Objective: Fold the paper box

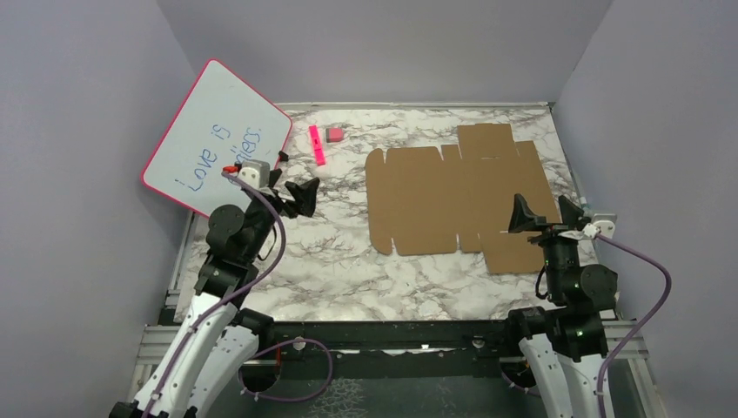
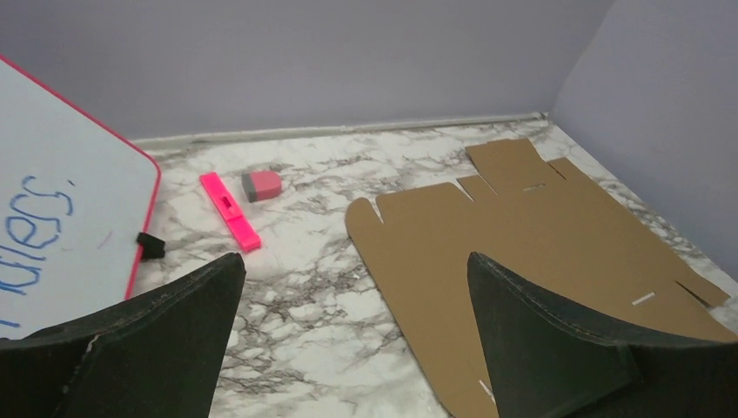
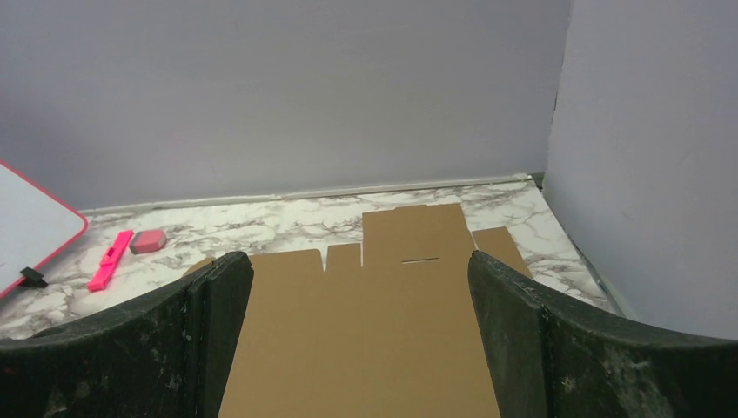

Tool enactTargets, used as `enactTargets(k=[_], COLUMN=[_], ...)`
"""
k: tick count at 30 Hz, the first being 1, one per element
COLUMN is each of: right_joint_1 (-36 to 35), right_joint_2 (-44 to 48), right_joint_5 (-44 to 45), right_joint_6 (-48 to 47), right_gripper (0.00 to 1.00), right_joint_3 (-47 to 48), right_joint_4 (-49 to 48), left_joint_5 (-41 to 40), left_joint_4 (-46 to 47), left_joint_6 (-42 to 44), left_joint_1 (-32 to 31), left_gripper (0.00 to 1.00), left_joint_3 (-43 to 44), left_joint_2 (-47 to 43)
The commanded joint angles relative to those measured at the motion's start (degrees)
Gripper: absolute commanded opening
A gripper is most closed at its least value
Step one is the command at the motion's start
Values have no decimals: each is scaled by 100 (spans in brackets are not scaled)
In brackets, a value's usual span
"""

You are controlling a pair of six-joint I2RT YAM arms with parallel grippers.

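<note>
The paper box (image 1: 452, 196) is a flat brown cardboard blank with flaps and slots, lying unfolded on the right half of the marble table (image 1: 348, 252). My right gripper (image 1: 546, 214) hovers open over its near right edge, and the blank (image 3: 365, 331) fills the space between its fingers (image 3: 218, 340) without touching them. My left gripper (image 1: 291, 187) is open to the left of the blank, above bare marble. In the left wrist view the blank (image 2: 540, 235) lies to the right, partly behind the right finger (image 2: 557, 340).
A pink-framed whiteboard (image 1: 213, 139) with blue writing leans at the back left. A pink marker (image 1: 317, 144) and a small pink-and-grey eraser (image 1: 334, 135) lie beside it. Grey walls close the table on three sides.
</note>
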State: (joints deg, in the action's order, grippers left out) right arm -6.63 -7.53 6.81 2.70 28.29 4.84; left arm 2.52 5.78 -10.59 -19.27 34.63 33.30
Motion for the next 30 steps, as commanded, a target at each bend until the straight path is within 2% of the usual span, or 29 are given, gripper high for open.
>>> enactTargets(k=[1, 7, 11, 17, 21, 30], right_joint_1=[22, 27, 26, 24, 24, 27], right_joint_2=[-278, -1011, -1541, -2313, -2897, -4116], right_joint_5=[-35, 46, -304, -942, -1194, -1345], right_joint_6=[364, 1024, 1627, 2119, 1974, 2092], right_gripper=[100, 100, 100, 100, 100, 100], right_joint_3=[333, 757, 684, 168, -20, -281], right_joint_4=[293, 838, 998, 537, 188, -687], left_joint_5=[790, 1483, 1646, 1840, 1983, 2652], left_joint_4=[-249, -119, -100, -19, 97, 227], left_joint_6=[-732, -1675, -1996, -2211, -2243, -2375], left_joint_1=[-33, -46, -160, -465, -654, -910], left_gripper=[99, 99, 99, 99, 99, 99], left_joint_3=[188, 278, 503, 990, 1466, 2835], left_joint_2=[617, 1711, 2541, 3756, 4718, 6836])
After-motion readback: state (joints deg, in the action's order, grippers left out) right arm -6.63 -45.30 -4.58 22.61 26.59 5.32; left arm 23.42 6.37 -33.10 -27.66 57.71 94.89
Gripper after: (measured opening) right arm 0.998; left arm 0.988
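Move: The flat paper box lies about 30 cm below both hands. From the left hand, its left edge is some 15 cm right and 8 ahead; the pink tool is about 23 cm ahead and roughly 1 right, the pink block 26 ahead and 4 right. From the right hand, the box's small near flap is about 7 cm ahead and 9 left, the sheet's middle 14 ahead and 11 left. Both open hands sink about 18 cm towards the flat box, tipping down, the left also sweeping right above its edge. ##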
